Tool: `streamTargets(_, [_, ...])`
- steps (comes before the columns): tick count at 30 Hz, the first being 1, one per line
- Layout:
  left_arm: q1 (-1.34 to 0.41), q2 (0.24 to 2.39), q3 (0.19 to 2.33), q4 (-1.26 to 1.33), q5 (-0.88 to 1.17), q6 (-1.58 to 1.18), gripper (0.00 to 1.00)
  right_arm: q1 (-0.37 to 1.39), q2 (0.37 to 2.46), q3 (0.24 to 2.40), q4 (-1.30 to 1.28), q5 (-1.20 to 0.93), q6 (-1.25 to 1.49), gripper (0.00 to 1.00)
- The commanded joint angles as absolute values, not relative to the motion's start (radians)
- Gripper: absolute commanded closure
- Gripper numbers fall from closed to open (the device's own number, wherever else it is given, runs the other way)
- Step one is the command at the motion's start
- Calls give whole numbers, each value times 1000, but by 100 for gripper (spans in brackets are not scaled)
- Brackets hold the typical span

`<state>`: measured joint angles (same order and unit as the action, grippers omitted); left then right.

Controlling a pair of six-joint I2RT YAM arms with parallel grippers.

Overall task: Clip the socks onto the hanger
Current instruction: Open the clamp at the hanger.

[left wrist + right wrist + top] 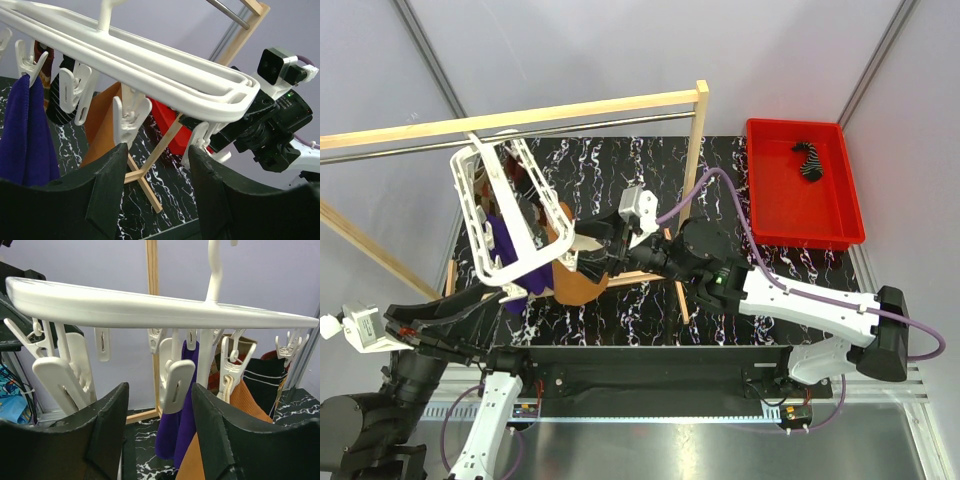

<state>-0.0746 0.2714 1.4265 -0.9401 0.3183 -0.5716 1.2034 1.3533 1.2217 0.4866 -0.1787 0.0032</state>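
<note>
The white hanger (505, 215) hangs tilted at the left under the rod. A dark purple sock (510, 248) and an orange-brown sock (582, 288) are clipped to it; a black striped sock (262, 377) hangs further along. My right gripper (160, 387) is open under the hanger's (150, 310) edge, and a free white clip (176, 380) dangles just beyond the gap, with the purple sock (182, 425) behind it. My left gripper (157, 150) is open and empty below the hanger's (150, 65) other side, close to a clip (127, 120).
A wooden-post frame with a metal rod (520, 118) carries the hanger; its foot (145, 175) crosses the black marble table. A red bin (756, 180) at the back right holds another black striped sock (810, 160).
</note>
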Motion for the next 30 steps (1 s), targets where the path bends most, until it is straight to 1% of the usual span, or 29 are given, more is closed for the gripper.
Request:
streamTargets(1, [-71,267,1442,-927,316,-551,44,1203,1370,1279,552,-201,29,41])
streamTargets(5, [-71,264,1456,-937,316,-548,43,1203,1382,1281,561,-207,41,45])
streamTargets(8, [-71,262,1473,-940,321,-548,43,1203,1388,1282,568,-196,44,50])
streamTargets(9, [-71,261,1476,-939,324,-548,44,1203,1388,1279,571,-193,44,54])
streamTargets(10, [-71,261,1479,-937,333,-548,43,1203,1387,1278,577,-189,44,55])
streamTargets(15, [-71,247,1491,-904,397,-563,44,1201,1378,1255,607,-152,43,57])
streamTargets(16, [-71,242,1490,-884,425,-568,46,1203,1373,1246,612,-132,43,57])
streamTargets(22, [-71,219,1457,-779,535,-618,48,1203,1365,1241,612,-117,35,58])
streamTargets(25, [-71,218,1434,-723,558,-666,48,1201,1365,1244,609,-117,35,69])
streamTargets(26, [-71,218,1425,-704,567,-696,48,1201,1364,1246,604,-123,37,74])
streamTargets(29, [-71,225,1384,-605,598,-767,47,1201,1362,1246,600,-141,46,76])
streamTargets(30, [-71,230,1370,-566,615,-825,47,1203,1364,1246,597,-146,51,73])
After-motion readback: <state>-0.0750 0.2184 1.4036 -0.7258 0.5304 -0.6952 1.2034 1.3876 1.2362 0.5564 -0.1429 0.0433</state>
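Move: The clamp to be opened hangs unloaded under the hanger's right long bar, almost between the right hand's open fingers: about 1 cm forward, 1 cm left and 1 cm up. The clamp with the brown sock is some 6 cm forward and 4 cm left of the right hand, about level; the corner clamp is 7 cm back and 1 cm right, also level. From the left hand the target clamp lies roughly 13 cm ahead, 15 cm right, near its height. Around the empty clamp, the right fingers, pointing left, close from rather more than half open to about a quarter, ending pinched on its sides; meanwhile the right hand edges barely left, then rises about 1 cm and eases slightly forward. The left hand, fingers staying half open, backs off some 5 cm from the hanger's near end while rising and drifting right, turning clockwise and tipping its fingers up. ##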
